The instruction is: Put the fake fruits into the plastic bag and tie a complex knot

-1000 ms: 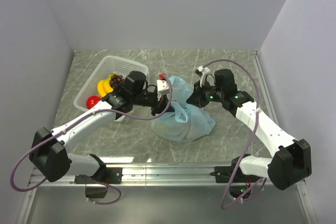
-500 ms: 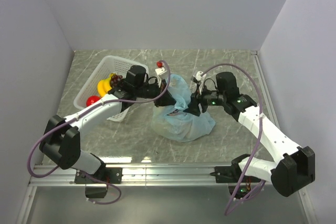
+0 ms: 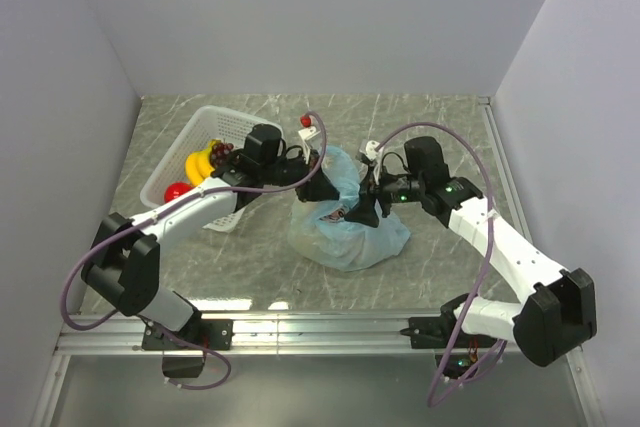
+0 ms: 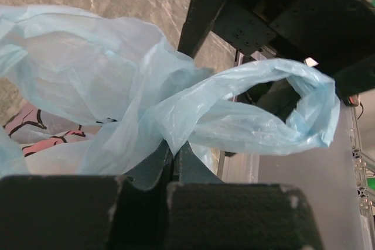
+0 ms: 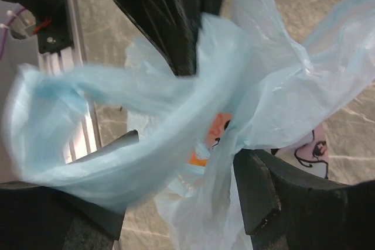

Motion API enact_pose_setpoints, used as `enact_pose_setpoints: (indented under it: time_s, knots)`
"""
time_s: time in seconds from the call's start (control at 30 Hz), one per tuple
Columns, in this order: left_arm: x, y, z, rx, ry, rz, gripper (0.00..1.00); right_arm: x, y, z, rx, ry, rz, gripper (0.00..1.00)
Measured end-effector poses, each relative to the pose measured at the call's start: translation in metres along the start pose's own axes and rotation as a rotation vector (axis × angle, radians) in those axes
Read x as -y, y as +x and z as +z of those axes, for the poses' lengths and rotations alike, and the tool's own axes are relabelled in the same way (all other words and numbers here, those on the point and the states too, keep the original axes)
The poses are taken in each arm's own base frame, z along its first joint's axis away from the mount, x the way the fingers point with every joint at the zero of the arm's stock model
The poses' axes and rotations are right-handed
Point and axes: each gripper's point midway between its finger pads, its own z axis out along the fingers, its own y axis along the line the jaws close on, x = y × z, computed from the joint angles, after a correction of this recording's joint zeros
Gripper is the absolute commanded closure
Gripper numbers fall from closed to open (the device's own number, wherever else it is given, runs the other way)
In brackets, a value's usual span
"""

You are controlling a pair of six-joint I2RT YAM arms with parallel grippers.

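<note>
The light-blue plastic bag (image 3: 348, 235) lies mid-table between both arms. My left gripper (image 3: 322, 190) is shut on one twisted bag handle (image 4: 258, 127), pinched at its tips (image 4: 173, 153). My right gripper (image 3: 360, 212) stands open, and the blue handle strands (image 5: 146, 139) run loosely between its fingers (image 5: 258, 194) without being clamped. An orange patch (image 5: 220, 126) shows through the bag film. Fake fruits remain in the basket: yellow bananas (image 3: 200, 162), dark grapes (image 3: 221, 151) and a red apple (image 3: 177, 190). The handles only cross; the knot is not in view.
A white latticed basket (image 3: 215, 112) stands at the back left, beside my left arm. The metal rail (image 3: 320, 325) runs along the near table edge. Grey walls close in the left, back and right sides.
My right gripper has opened and swung left onto the top of the bag. My left gripper has shifted right over the bag and stays shut on the handle.
</note>
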Motion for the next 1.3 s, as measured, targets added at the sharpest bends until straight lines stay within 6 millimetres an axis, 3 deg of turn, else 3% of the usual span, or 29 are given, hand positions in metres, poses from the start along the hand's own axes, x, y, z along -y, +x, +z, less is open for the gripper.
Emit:
enact_pose_setpoints:
  time_s: [0.1,0.2,0.23,0.4,0.43,0.63,0.77,0.93,1.1,1.2,1.3]
  knots:
    - [0.000,0.003,0.003,-0.009,0.003,-0.006,0.99,-0.003,-0.002,0.004,0.003,-0.018,0.011,0.34]
    - [0.003,0.002,0.005,-0.010,0.010,-0.001,1.00,-0.002,-0.001,0.009,-0.004,-0.027,0.023,0.52]
    - [0.003,0.002,0.005,-0.011,0.012,0.000,0.99,-0.001,-0.001,0.010,-0.006,-0.028,0.025,0.67]
    - [0.006,0.005,0.006,-0.024,0.016,-0.002,0.94,0.004,0.000,0.014,-0.019,-0.025,0.040,0.94]
    - [0.006,0.005,0.006,-0.027,0.015,0.003,0.88,0.005,-0.001,0.014,-0.019,-0.024,0.043,1.00]
    - [0.007,0.000,-0.004,-0.051,-0.004,0.041,0.56,0.005,-0.002,0.014,-0.017,-0.026,0.029,1.00]
    - [0.001,-0.018,-0.036,-0.022,-0.063,0.067,0.41,0.003,-0.003,0.014,-0.015,-0.043,-0.002,1.00]
    - [-0.012,-0.069,-0.076,0.067,-0.175,0.183,0.37,-0.003,-0.001,0.012,-0.017,-0.072,-0.049,1.00]
    - [-0.022,-0.109,-0.076,0.066,-0.197,0.323,0.35,-0.007,0.004,0.011,-0.032,-0.102,-0.091,1.00]
    - [-0.041,-0.110,-0.064,0.016,-0.182,0.351,0.34,-0.008,0.007,0.010,-0.040,-0.112,-0.118,1.00]
    - [-0.062,-0.093,-0.052,-0.054,-0.156,0.323,0.34,-0.009,0.010,0.009,-0.051,-0.119,-0.142,1.00]
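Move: The bag's twisted handle is already pinched in the left fingertips. Its loose loop droops about 5 cm to the right and 4 cm back of the left hand, and about 1 cm to the left of the open right hand, roughly level with it. The fruit-filled bag body lies some 3 cm left, 2 cm back and 12 cm below the right hand. The basket is about 30 cm left of the left hand, 10 cm farther out and 16 cm lower. Right fingers shut on the loop; the left opens, lets go, and moves forward about 10 cm, rising some 6. ##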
